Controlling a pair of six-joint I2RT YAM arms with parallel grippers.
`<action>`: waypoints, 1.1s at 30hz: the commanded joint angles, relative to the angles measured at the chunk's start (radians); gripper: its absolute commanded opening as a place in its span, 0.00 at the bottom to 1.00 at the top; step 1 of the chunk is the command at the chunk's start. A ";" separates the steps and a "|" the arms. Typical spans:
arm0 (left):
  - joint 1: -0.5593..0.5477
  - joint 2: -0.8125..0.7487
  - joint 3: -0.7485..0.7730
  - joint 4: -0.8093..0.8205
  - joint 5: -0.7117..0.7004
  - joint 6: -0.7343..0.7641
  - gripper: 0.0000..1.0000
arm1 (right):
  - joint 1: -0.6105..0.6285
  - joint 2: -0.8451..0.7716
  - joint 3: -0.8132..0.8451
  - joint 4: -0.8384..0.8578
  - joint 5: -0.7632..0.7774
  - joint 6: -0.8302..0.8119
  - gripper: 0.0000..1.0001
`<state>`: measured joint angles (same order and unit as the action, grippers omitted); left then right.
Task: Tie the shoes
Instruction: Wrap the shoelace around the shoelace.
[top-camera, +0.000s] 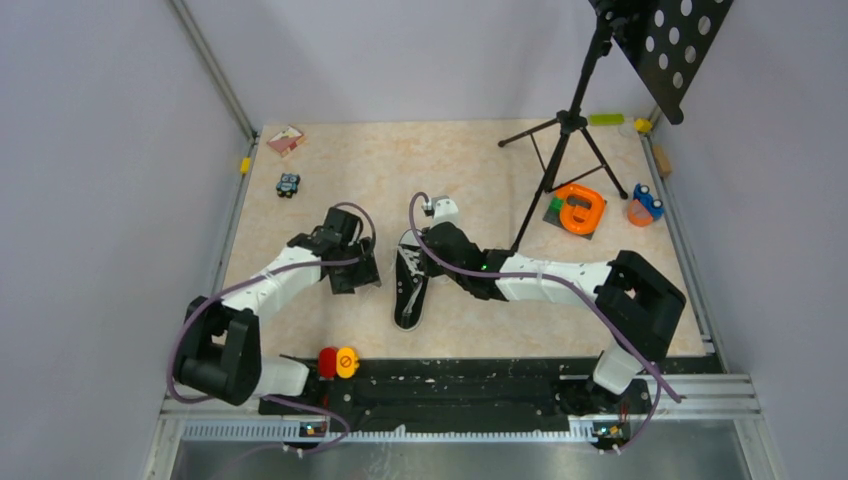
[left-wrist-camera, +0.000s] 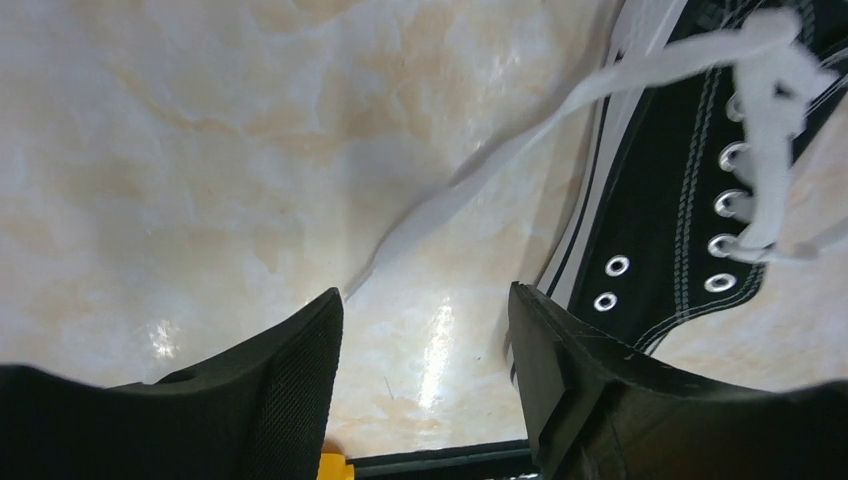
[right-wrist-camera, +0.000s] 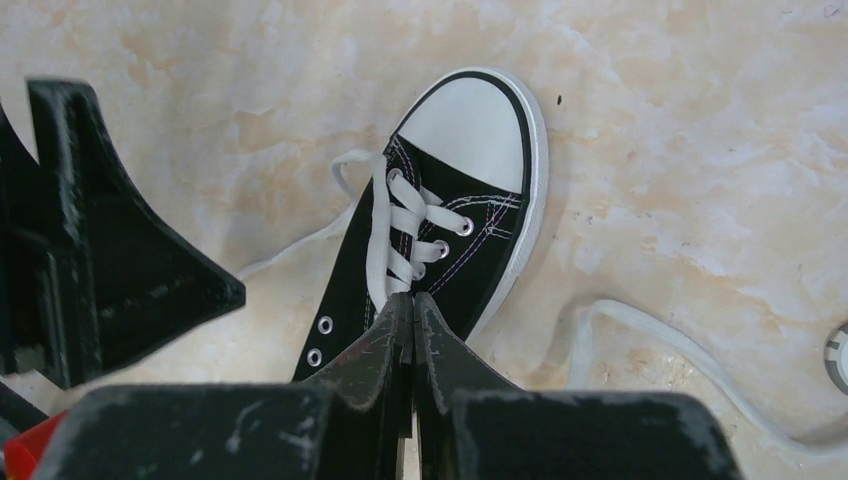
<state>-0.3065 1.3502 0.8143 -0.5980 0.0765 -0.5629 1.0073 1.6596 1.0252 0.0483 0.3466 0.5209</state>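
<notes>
A black canvas shoe (top-camera: 410, 290) with a white toe cap (right-wrist-camera: 470, 130) lies mid-table, toe away from the arms' bases. My right gripper (right-wrist-camera: 408, 297) is shut over the tongue, and the white laces (right-wrist-camera: 385, 230) bunch right into its tips. One lace end (left-wrist-camera: 480, 170) trails from the raised bunch across the table on the shoe's left. Another lace end (right-wrist-camera: 640, 330) lies loose on its other side. My left gripper (left-wrist-camera: 425, 293) is open just left of the shoe (left-wrist-camera: 670, 200), low over the table with a lace end at its left fingertip, nothing between its fingers. Seen from above, the left gripper (top-camera: 360, 272) and right gripper (top-camera: 420, 262) flank the shoe.
A black tripod (top-camera: 560, 150) carrying a perforated panel (top-camera: 670, 50) stands at the back right. Next to it are an orange object (top-camera: 580, 208) and a blue-orange item (top-camera: 645, 205). A small toy car (top-camera: 288, 184) and a pink box (top-camera: 286, 139) lie back left. Red and yellow buttons (top-camera: 338, 362) sit at the near edge.
</notes>
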 joint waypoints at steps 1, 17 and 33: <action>-0.089 -0.062 -0.051 0.019 -0.144 -0.071 0.66 | 0.013 -0.033 0.007 0.048 0.008 0.008 0.00; -0.147 0.154 -0.002 0.069 -0.317 -0.082 0.48 | 0.014 -0.050 0.002 0.021 0.020 0.026 0.12; -0.097 -0.074 0.067 -0.097 -0.098 -0.076 0.00 | -0.026 0.026 0.110 -0.071 -0.146 -0.136 0.39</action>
<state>-0.4393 1.3670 0.8642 -0.6735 -0.1379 -0.6479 0.9997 1.6554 1.0443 -0.0032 0.3050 0.4660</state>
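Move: The loose end of the shoelace lies on the table almost straight under the left hand, about 4 cm below and 1 cm to its left. From that hand the shoe's middle is some 9 cm right, 1 cm ahead and 2 cm lower; the orange toy is 15 cm back and 4 cm left. The lace crossing on the shoe sits about 5 cm beneath the right hand, 1 cm to its left and level fore and aft. The shoelace's loose end is pinched by the left hand, which first eases back about 2 cm, then sinks to some 4 cm below its start while coming forward again and rolling about 15 degrees, left side up. Its open fingers shut on the lace close to the table, then it lifts about 4 cm. The right hand stays over the shoe and opens its shut fingers to under half. ##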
